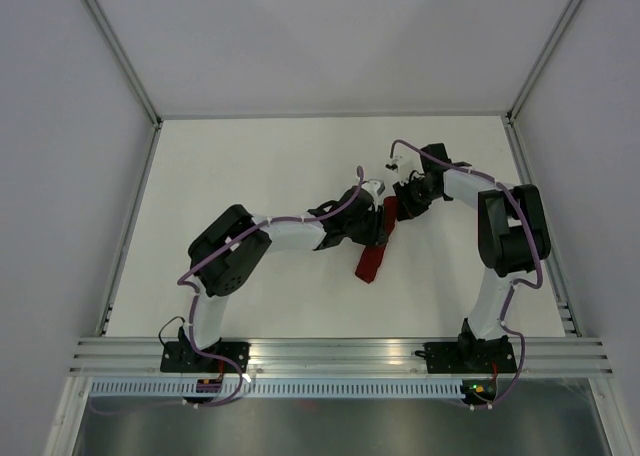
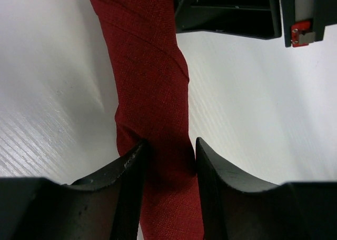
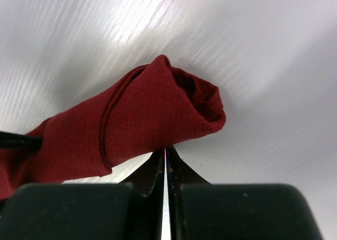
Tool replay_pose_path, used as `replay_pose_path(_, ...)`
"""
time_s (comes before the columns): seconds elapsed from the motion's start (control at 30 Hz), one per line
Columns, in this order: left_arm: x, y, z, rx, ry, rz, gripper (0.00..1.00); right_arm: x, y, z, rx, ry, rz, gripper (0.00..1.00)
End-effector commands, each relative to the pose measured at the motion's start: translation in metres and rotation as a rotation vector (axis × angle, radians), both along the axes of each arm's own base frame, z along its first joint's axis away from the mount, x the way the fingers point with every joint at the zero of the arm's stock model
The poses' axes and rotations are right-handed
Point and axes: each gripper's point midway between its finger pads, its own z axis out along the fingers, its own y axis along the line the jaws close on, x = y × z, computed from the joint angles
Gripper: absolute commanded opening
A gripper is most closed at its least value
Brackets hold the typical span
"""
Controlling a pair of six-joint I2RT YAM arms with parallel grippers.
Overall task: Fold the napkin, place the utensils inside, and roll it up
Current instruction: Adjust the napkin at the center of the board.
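Note:
The dark red napkin (image 1: 371,265) lies rolled into a narrow tube on the white table, running from the middle towards the back. In the left wrist view the napkin (image 2: 152,82) passes between the fingers of my left gripper (image 2: 169,145), which stands open astride it with both fingers close against the cloth. My left gripper (image 1: 377,232) sits over the roll's middle. My right gripper (image 3: 166,151) is shut with nothing between its jaws, and its tips touch the near side of the napkin (image 3: 137,119) by the roll's open end. The utensils are hidden.
The right gripper's black body (image 2: 226,11) hangs just to the right of the roll's far part in the left wrist view. Grey walls with metal rails (image 1: 130,226) close in the table on the left, back and right. Both arm bases are bolted to the near rail (image 1: 330,356).

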Motion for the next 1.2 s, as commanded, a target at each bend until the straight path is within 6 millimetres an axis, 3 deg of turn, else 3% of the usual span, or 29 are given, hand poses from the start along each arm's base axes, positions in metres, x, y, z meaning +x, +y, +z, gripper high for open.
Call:
replay_pose_path(0.0,-0.022,0.019,-0.050,0.116,0.140,0.064,0.48,0.008,-0.010,-0.013,-0.073,0.022,-0.044,0.06)
replay_pose_path(0.33,-0.008,0.017,-0.043,0.093,0.138,0.144,0.49,0.016,-0.007,-0.013,-0.087,0.018,-0.037,0.06)
replay_pose_path(0.57,-0.001,0.009,-0.044,0.034,0.170,0.207,0.49,0.036,0.003,-0.009,-0.103,-0.005,-0.013,0.06)
replay_pose_path(0.87,0.007,0.005,-0.050,-0.030,0.204,0.274,0.49,0.046,0.014,-0.004,-0.093,-0.020,-0.008,0.06)
replay_pose_path(1.07,0.005,0.008,-0.051,-0.030,0.209,0.278,0.49,0.050,0.012,0.014,-0.092,-0.064,-0.033,0.06)
replay_pose_path(1.17,0.005,0.009,-0.048,-0.033,0.205,0.277,0.50,0.053,0.011,0.034,-0.085,-0.109,-0.056,0.07)
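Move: The rolled napkin already passes between my left fingers, its middle about 1 cm back of that hand and 1 cm below. From the left hand, the far end is about 8 cm ahead and 3 cm right, and the near end about 11 cm back and 3 cm left. From my closed right fingers, the roll's far end is some 2 cm ahead and 3 cm left, at about the same height, and its middle 7 cm back and 5 cm left. I slide my shut right fingertips forward about 5 cm along the right flank of the roll's far end, drifting left late and nudging it leftward. Meanwhile my left hand keeps the roll between its half-open fingers, eases about 2 cm forward and 2 cm right, and turns some 15 degrees counter-clockwise with the napkin. ##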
